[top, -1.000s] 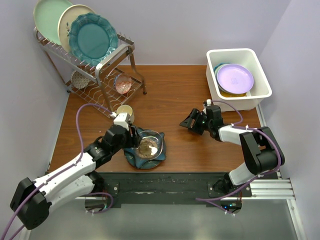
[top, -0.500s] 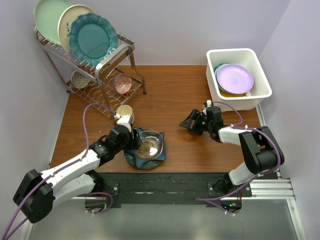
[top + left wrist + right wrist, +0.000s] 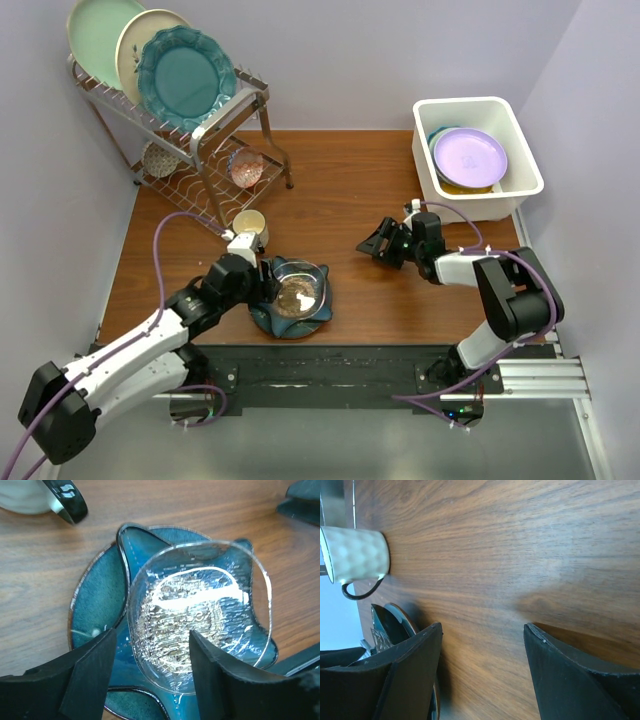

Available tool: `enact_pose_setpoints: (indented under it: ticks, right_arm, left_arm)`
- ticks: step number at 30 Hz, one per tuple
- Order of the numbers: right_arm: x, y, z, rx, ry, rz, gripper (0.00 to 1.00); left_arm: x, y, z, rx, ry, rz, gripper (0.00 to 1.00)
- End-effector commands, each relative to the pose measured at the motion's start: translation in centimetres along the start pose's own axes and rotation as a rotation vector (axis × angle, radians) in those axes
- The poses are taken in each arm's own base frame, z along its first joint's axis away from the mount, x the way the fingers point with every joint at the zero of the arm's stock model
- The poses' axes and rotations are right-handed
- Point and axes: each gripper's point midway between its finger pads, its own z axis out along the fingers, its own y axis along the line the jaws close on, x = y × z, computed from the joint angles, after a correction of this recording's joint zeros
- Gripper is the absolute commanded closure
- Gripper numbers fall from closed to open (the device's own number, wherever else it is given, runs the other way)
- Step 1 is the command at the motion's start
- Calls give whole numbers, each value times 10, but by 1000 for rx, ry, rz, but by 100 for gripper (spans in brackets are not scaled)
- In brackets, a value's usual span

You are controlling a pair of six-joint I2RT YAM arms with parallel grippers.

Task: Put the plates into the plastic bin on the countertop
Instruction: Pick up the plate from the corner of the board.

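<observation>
A clear glass plate [image 3: 298,290] [image 3: 197,620] lies on a dark teal plate [image 3: 270,318] [image 3: 97,597] near the front of the countertop [image 3: 340,190]. My left gripper [image 3: 268,286] [image 3: 152,680] hangs open just over the left side of this stack. Its fingers [image 3: 90,675] straddle the glass plate's near rim without touching it. My right gripper [image 3: 371,244] [image 3: 482,675] stands open low over bare wood, right of the stack, holding nothing. The plastic bin [image 3: 430,150] at the back right holds stacked plates, a lavender plate [image 3: 470,157] on top.
A small cream cup [image 3: 250,224] [image 3: 25,497] [image 3: 357,555] stands just behind the stack. A wire rack [image 3: 225,110] with upright mint, cream and teal plates fills the back left corner, with small bowls [image 3: 245,166] on its lower shelf.
My left arm has shifted slightly, its gripper staying open over the stack's left edge. The right gripper has barely moved.
</observation>
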Motion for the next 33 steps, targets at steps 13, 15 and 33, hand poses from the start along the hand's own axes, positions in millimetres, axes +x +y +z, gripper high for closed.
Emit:
enact_pose_setpoints:
  ticks: [13,15,33]
  right_arm:
    - [24,-22,6,37,55,30,30]
    - [23,-20,5,32,53,26,30]
    - [52,11,-17,-36,122,-87,30]
  left_arm:
    - [44,6,28,-7,145,-7,55]
    - [46,5,32,-4,149,-10,75]
    - [-29,-12,-2,-10,-58,-40,100]
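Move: The clear plate to be picked up has its middle about 6 cm right of the left hand, level with it fore and aft, and some 5 cm below. Under it the blue square dish and the round blue plate both centre about 5 cm right and 3 cm back. The mug stands 13 cm ahead and 4 cm left. From the right hand, the clear plate lies roughly 18 cm left and 9 cm back, about level in height. The clear plate's left rim is taken by the left hand, which sinks about 5 cm with fingers wide, tipping a little further down, shuts them to pinch the thin rim, then rises some 4 cm, keeping its pinch and tilting back up. Late on, the open right hand moves about 3 cm back and slightly left, towards the plate. ##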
